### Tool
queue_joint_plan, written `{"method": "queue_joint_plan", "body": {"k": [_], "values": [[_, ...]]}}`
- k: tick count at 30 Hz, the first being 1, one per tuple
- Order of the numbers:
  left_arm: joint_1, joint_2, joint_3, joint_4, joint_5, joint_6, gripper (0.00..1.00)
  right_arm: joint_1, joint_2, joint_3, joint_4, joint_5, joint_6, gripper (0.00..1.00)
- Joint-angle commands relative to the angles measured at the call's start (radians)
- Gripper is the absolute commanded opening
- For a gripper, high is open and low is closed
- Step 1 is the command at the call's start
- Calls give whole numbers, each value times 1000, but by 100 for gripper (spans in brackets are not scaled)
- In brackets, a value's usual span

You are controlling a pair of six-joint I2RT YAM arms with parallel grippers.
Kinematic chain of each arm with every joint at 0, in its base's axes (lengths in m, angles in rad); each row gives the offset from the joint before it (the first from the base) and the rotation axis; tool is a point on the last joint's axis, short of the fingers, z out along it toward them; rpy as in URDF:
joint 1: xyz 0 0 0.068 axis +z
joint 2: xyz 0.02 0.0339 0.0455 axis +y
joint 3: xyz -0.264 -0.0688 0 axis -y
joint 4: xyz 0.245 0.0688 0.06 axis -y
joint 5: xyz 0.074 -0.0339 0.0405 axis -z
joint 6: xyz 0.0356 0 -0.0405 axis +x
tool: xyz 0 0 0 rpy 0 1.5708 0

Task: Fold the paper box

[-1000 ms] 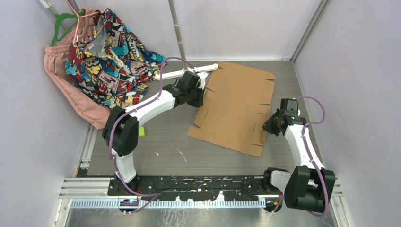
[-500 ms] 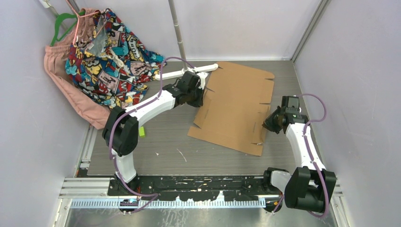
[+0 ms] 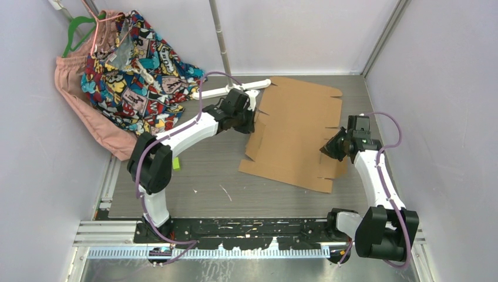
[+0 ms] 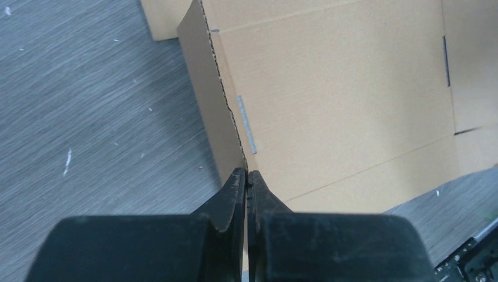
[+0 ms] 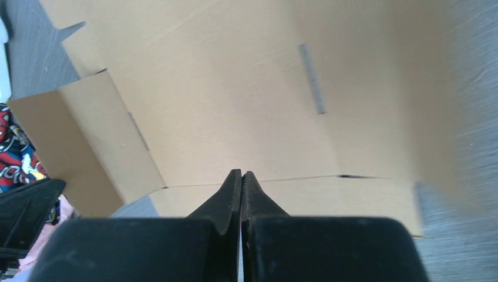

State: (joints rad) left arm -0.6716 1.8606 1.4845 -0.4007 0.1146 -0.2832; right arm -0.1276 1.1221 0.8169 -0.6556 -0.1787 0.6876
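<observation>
The paper box [image 3: 296,132] is a brown die-cut cardboard sheet lying open on the grey table, right of centre. My left gripper [image 3: 251,122] is shut at the sheet's left edge. In the left wrist view its tips [image 4: 246,174] pinch the free upper edge of a side flap [image 4: 214,117] that stands up from the main panel [image 4: 340,88]. My right gripper [image 3: 327,147] is shut at the sheet's right side. In the right wrist view its tips [image 5: 241,174] are in the air above the cardboard [image 5: 235,106]. The left jaws clamp the flap's edge; the right jaws are empty.
A heap of colourful printed clothes [image 3: 132,64] and a pink garment [image 3: 88,117] lie at the back left with a green hanger [image 3: 73,29]. A white bar [image 3: 232,90] lies behind the left arm. A small green piece [image 3: 175,163] sits near the left arm. Enclosure walls stand close on all sides.
The right gripper has closed fully and moved up and left. The sheet has shifted slightly to the right. The left gripper has barely moved.
</observation>
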Motion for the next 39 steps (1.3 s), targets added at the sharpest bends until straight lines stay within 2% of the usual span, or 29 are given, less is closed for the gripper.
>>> {"method": "queue_joint_plan", "body": {"k": [1, 8, 10, 11, 13, 14, 17, 18, 20, 23, 28, 32, 35, 39], "values": [[-27, 4, 45, 60, 81, -39, 1, 17, 1, 45, 71, -53, 41, 1], [-42, 11, 48, 84, 104, -63, 1, 33, -2, 48, 73, -53, 37, 2], [-42, 5, 49, 67, 72, -52, 1, 33, -4, 67, 42, -16, 8, 9], [-42, 1, 51, 53, 50, -43, 4, 33, -2, 77, 32, 3, -6, 13], [-41, -13, 53, 18, -3, -21, 30, 33, 8, 101, 14, 47, -29, 24], [-40, -21, 51, 9, -34, -11, 38, 33, 20, 113, 8, 77, -38, 27], [-9, -33, 47, 9, -46, -8, 46, 24, 59, 147, 4, 135, -60, 39], [5, -30, 55, 5, -42, -9, 48, 18, 74, 158, 2, 148, -66, 47], [31, -12, 92, -10, -21, -5, 50, 3, 101, 171, 2, 172, -74, 55], [56, 58, 191, -27, 36, 6, 52, -39, 128, 169, 18, 212, -69, 60], [83, 221, 420, -71, 150, 13, 52, -112, 159, 163, 63, 192, -60, 65], [97, 308, 476, -28, 239, 3, 52, -177, 174, 169, 72, 194, -63, 68], [106, 360, 518, -18, 262, -3, 52, -239, 181, 157, 93, 141, -53, 70], [129, 423, 575, -34, 259, -3, 51, -284, 215, 156, 99, 147, -65, 72]]}}
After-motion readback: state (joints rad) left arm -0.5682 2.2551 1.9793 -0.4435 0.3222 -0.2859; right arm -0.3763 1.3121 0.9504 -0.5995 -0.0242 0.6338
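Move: The left gripper is shut on the raised left flap, whose middle is about 5 cm back and 1 cm to the right; the small left tab lies some 5 cm ahead and 4 cm right, the white stand foot about 18 cm ahead and 10 cm left. The right gripper holds the right flap, its middle roughly 4 cm back and 4 cm right, with the small right tab about 8 cm ahead and 4 cm right. All lie a few centimetres lower. Draw the held left flap some 3 cm to the right and back, then open the left gripper halfway, lift off and arc about 11 cm forward, coming down again by the cardboard's left edge. Ease the right flap slightly left and forward, release it, rise a little, then swing the right gripper some 12 cm right towards the outer edge, opening wide and turning clockwise. ##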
